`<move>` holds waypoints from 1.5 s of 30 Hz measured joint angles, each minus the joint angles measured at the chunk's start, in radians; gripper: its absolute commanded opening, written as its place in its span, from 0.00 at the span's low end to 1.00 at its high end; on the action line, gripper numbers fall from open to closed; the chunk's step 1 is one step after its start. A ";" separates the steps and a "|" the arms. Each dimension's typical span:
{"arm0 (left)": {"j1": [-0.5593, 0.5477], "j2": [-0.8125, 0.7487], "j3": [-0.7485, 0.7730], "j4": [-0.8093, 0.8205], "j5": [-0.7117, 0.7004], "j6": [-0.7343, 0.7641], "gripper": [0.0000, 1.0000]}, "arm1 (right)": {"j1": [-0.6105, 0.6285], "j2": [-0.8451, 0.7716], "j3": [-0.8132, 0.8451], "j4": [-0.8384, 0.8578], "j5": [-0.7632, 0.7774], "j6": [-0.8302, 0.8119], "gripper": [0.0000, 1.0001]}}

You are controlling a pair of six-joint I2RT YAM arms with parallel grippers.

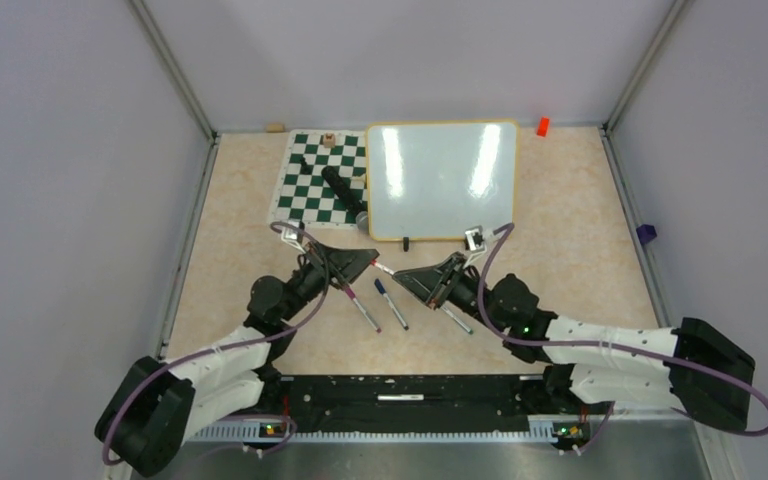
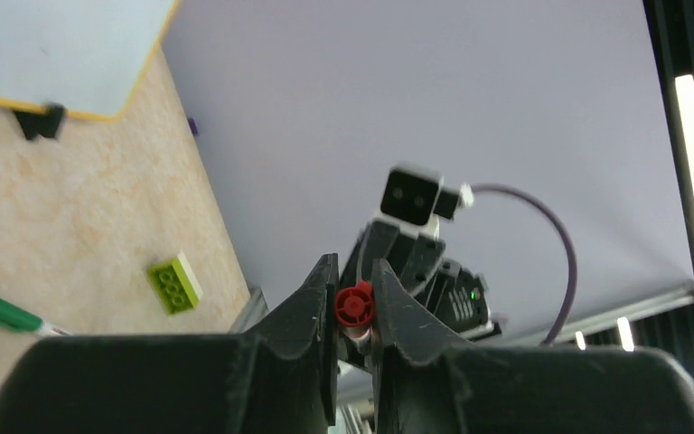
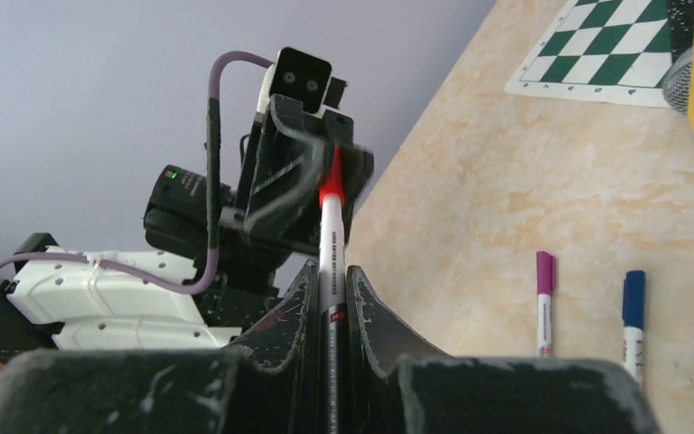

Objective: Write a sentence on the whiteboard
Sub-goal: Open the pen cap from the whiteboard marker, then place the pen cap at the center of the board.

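Observation:
The whiteboard (image 1: 440,180) lies flat at the back centre, glossy white with a yellow rim, and no sentence shows on it. In front of it my two grippers meet tip to tip above the table. A red-capped white marker (image 3: 330,226) spans between them. My right gripper (image 3: 330,280) is shut on the marker's barrel. My left gripper (image 2: 354,303) is shut on its red cap (image 2: 354,307), which I see end-on between the fingers. From above, the left gripper (image 1: 368,262) and the right gripper (image 1: 402,274) sit just short of the board's near edge.
A green-and-white chess mat (image 1: 305,185) with a black object (image 1: 343,190) lies left of the board. A purple marker (image 3: 544,298) and a blue marker (image 3: 633,312) lie on the table near me. A green brick (image 2: 174,283) and a green marker (image 2: 9,315) lie under the right arm. An orange block (image 1: 542,126) sits at the back.

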 measured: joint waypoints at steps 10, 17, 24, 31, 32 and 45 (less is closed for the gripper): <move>0.275 -0.310 -0.018 -0.429 -0.107 0.117 0.00 | -0.003 -0.347 -0.131 -0.205 0.031 0.001 0.00; 0.302 -0.383 0.008 -0.800 -0.151 0.257 0.00 | -0.003 -0.455 -0.145 -0.429 0.098 -0.004 0.00; 0.302 -0.284 0.012 -0.995 -0.158 0.354 0.00 | -0.003 -0.412 -0.118 -0.603 0.148 -0.051 0.00; 0.302 -0.079 0.103 -1.173 -0.180 0.463 0.00 | -0.003 -0.251 0.010 -0.731 0.163 -0.131 0.00; 0.302 -0.063 0.105 -1.181 -0.183 0.473 0.00 | -0.003 -0.230 0.028 -0.743 0.163 -0.141 0.00; 0.302 -0.035 0.107 -1.262 -0.190 0.544 0.14 | -0.003 -0.105 0.129 -0.873 0.225 -0.156 0.00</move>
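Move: The red marker spans the hands, its cap already pinched in the left fingers and its body in the right; the cap sits about 3 cm ahead, 4 cm left and 1 cm above the right hand. On the table, roughly 25 cm below, the purple marker lies 1 cm ahead and 3 cm left of the left hand, the blue one 3 cm ahead and 4 cm right of it. From the right hand, the green marker is about 3 cm ahead and 13 cm right. The red cap is drawn off the marker as the hands part, the left going quickly left and somewhat forward, the right going right and slightly back. Still gripping the cap, the left hand then sinks about 23 cm to low over the table left of the purple marker, easing back as its fingers tip down. The right keeps its pinch on the body, sinks some 11 cm with a small return forward, and tips its fingers steeply down. ##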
